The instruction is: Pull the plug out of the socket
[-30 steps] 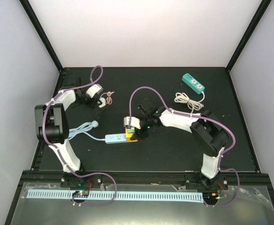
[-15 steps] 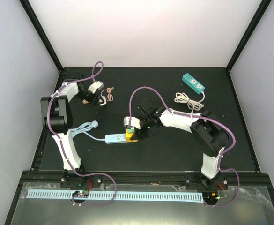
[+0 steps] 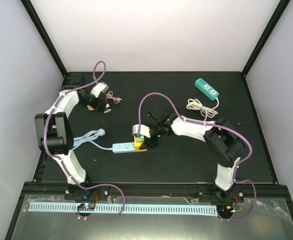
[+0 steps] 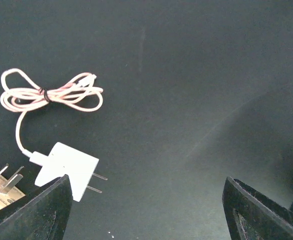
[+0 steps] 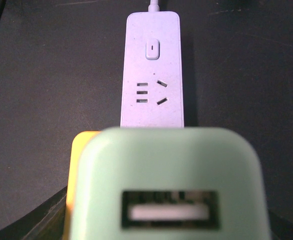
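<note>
A white power strip point(image 3: 122, 148) point(image 5: 153, 75) lies left of centre, with a yellow adapter point(image 3: 140, 146) point(image 5: 78, 170) at its right end. A mint-green USB plug point(image 3: 137, 131) point(image 5: 166, 185) sits right against that adapter, filling the lower right wrist view. My right gripper point(image 3: 147, 133) is shut on it. I cannot tell whether its prongs are still seated. At the back left, my left gripper point(image 3: 100, 102) point(image 4: 146, 215) hangs open over bare mat. A white two-prong plug point(image 4: 66, 167) with a bundled pink cable point(image 4: 51, 92) lies loose beside its left finger point(image 4: 36, 210).
A teal power strip point(image 3: 207, 89) and its coiled white cord point(image 3: 201, 107) lie at the back right. The white strip's cord runs left to a round end point(image 3: 100, 132). A beige plug point(image 4: 1, 187) shows at the lower left edge of the left wrist view.
The left gripper has gone from shut to open, letting go of the white plug, and the arm shifted slightly toward the back. The right arm and green plug have not moved.
</note>
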You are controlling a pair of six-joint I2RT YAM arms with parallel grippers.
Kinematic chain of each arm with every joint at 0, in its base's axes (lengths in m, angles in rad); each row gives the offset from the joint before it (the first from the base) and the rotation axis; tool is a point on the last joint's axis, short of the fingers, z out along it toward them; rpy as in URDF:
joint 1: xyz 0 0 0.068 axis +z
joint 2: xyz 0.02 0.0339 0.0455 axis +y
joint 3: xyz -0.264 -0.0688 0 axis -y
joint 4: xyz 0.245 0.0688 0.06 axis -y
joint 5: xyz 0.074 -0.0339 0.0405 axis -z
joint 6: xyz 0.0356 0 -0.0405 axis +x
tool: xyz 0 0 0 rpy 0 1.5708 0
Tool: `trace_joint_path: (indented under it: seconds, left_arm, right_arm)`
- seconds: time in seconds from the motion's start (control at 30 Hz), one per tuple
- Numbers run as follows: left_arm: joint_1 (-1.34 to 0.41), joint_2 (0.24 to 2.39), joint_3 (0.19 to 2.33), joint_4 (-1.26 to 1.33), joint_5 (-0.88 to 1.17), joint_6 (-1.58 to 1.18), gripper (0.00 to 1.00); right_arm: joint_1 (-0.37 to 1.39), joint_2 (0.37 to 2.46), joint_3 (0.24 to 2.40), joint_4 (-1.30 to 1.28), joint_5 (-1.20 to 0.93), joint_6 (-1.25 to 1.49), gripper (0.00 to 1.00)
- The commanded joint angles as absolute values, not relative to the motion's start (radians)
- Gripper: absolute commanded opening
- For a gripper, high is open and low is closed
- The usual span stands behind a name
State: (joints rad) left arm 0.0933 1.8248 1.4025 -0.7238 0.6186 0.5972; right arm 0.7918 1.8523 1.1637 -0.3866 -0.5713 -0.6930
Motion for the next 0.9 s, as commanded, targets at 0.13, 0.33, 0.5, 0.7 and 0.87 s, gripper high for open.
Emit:
trace_joint_path:
  seconds: [0.13,0.33,0.5,0.7,0.87]
  left_arm:
    - [0.095,1.649,1.247,-0.700,0.787,0.666,0.85]
    - [0.062,1.491,1.058,-0.632,0.907,0.717,0.83]
    - [0.014,1.403,0.938,-0.547,0.916,0.739,0.83]
    - [-0.015,1.363,0.882,-0.513,0.928,0.757,0.83]
    - [-0.056,1.326,0.845,-0.501,0.919,0.792,0.83]
  right_arm:
    - [0.787,1.876,1.123,-0.387,-0.464,-0.672,0.63]
    - [0.788,1.853,1.108,-0.358,-0.491,-0.658,0.73]
    - [0.786,1.814,1.080,-0.314,-0.519,-0.652,0.84]
    - [0.775,1.749,1.023,-0.214,-0.551,-0.637,0.88]
    - [0.722,1.726,0.979,-0.141,-0.658,-0.616,0.90]
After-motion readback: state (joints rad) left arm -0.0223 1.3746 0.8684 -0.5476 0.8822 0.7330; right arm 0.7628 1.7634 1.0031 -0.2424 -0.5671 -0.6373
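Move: The yellow plug, with the green plug on top, is already between the right fingers, level with that hand. From the left hand it lies about 18 cm back, 18 cm right and 5 cm lower. The light-blue socket under it reaches left, its middle about 6 cm left of the yellow plug. The just-released white charger is some 3 cm ahead of the left hand and 8 cm below; the beige plug is 4 cm ahead, 8 cm left. Back and to the right, the open left hand sweeps about 15 cm from over the white charger towards the yellow plug on the socket, rising 2 cm early on, then staying level and turning some 20 degrees clockwise. The right fingers open and let go of the yellow plug; that hand sinks about 1.5 cm while easing right 2 cm, then rises again, still straddling the plugs. ##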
